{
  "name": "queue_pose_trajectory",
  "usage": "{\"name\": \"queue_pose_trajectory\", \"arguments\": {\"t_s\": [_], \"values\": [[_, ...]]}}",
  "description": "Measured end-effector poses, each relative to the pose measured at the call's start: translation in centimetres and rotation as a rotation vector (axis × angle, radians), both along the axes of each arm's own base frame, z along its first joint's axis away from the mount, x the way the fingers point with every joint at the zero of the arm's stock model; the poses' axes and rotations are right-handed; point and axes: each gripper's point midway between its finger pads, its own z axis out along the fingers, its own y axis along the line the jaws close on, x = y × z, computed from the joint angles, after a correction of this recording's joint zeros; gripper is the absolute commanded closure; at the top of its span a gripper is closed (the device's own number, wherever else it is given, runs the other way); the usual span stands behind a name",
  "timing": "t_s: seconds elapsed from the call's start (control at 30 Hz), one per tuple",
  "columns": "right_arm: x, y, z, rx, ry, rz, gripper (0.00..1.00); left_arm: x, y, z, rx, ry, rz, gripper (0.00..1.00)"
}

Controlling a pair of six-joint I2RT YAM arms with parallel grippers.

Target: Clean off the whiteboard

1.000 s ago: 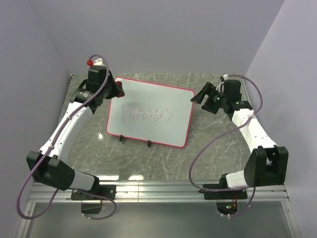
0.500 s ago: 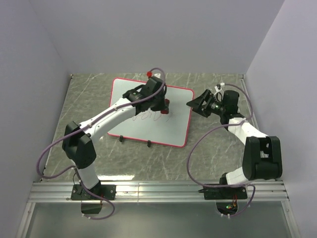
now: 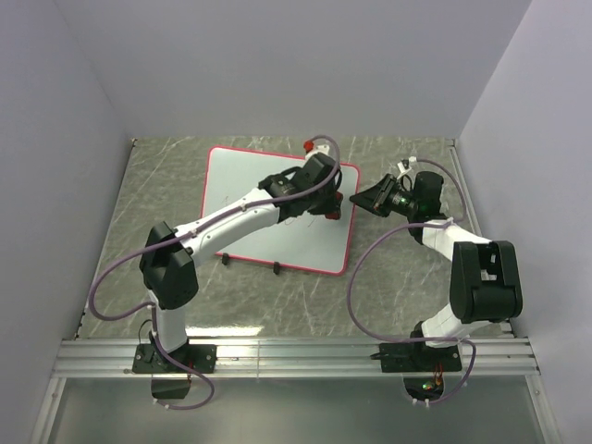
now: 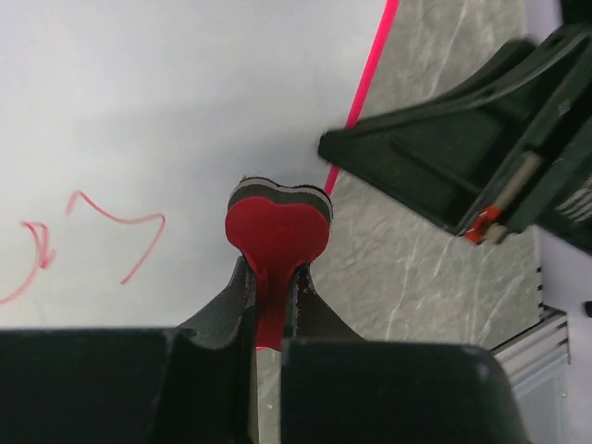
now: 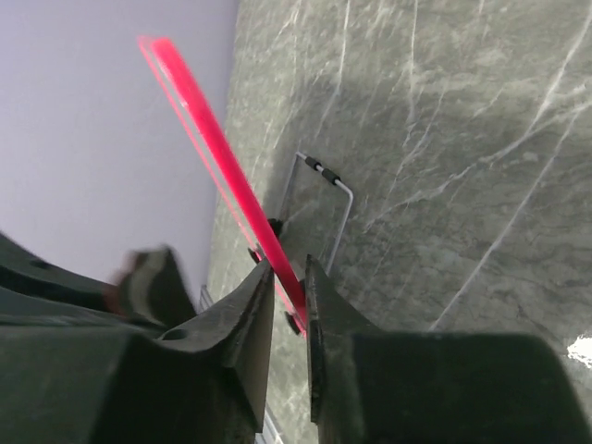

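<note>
The whiteboard [image 3: 250, 199] lies tilted on the marble table, white with a thin red-pink frame and black feet on its near edge. A few red scribbles [image 4: 116, 231] are on its face [image 4: 185, 102]. My left gripper [image 3: 333, 207] is at the board's right edge, shut on a small red bow-shaped eraser [image 4: 277, 227] that is just above the surface. My right gripper [image 3: 363, 198] is at the same edge from the right. In the right wrist view the red frame [image 5: 222, 162] runs between the narrowed fingers of the right gripper [image 5: 287, 268].
A thin wire stand [image 5: 326, 208] juts from the board's back over the grey marble table [image 3: 398, 277]. The two grippers sit close together at the board's right edge. A metal rail [image 3: 296, 356] runs along the near edge, and lilac walls enclose the table.
My left arm swept from the board's upper left corner across to its right edge, passing above the scribbles. My right gripper moved in and narrowed onto the board's right edge.
</note>
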Motion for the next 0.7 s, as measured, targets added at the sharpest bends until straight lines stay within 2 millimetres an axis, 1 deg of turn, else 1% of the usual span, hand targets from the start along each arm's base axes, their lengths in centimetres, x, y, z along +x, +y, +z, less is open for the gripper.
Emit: {"name": "queue_pose_trajectory", "arguments": {"t_s": [0.03, 0.13, 0.2, 0.37, 0.47, 0.6, 0.67, 0.7], "values": [[0.0, 0.0, 0.0, -0.003, -0.006, 0.005, 0.82, -0.4, 0.0, -0.7, 0.011, 0.008, 0.001, 1.00], [-0.1, 0.1, 0.0, -0.008, -0.011, 0.011, 0.90, -1.3, 0.1, -2.7, 0.045, 0.028, 0.006, 1.00], [-0.1, 0.1, -0.1, -0.011, -0.010, 0.012, 1.00, -1.6, 0.4, -3.9, 0.069, 0.036, 0.015, 1.00], [-0.1, 0.2, -0.3, -0.029, -0.012, 0.023, 1.00, -1.2, 1.6, -6.2, 0.111, 0.028, 0.073, 1.00], [-0.1, 0.2, -0.4, -0.046, -0.014, 0.033, 1.00, -0.7, 2.4, -7.2, 0.131, 0.019, 0.103, 1.00], [0.1, 0.0, -0.7, -0.075, -0.008, 0.033, 1.00, 0.1, 2.7, -7.4, 0.116, -0.003, 0.126, 1.00], [0.0, 0.0, -1.0, -0.086, -0.001, 0.035, 1.00, 0.5, 3.3, -7.4, 0.100, -0.013, 0.142, 1.00], [-0.1, -0.1, -1.0, -0.091, 0.003, 0.038, 1.00, 1.0, 3.9, -7.3, 0.092, -0.019, 0.157, 1.00]]}}
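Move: The left hand, holding the red eraser, hovers near the whiteboard's right side; the last letter of the writing is about 3 cm ahead, 5 cm to its left and 9 cm below. The next letter lies some 3 cm ahead, 10 cm left and 10 cm below; the right gripper's tips, roughly 6 cm ahead, 6 cm right and 5 cm below. From the right hand, on the board's right edge, that last letter is about 2 cm back, 10 cm left and 5 cm lower. Sinking about 7 cm, the left hand brings the eraser down onto the whiteboard, easing slightly back and then forward again while drifting some 4 cm left onto the last letter, its wrist turning nearly 10 degrees counter-clockwise; its fingers keep their grip. The right hand keeps pinching the board's right edge, giving down about 1 cm and rolling slightly. ##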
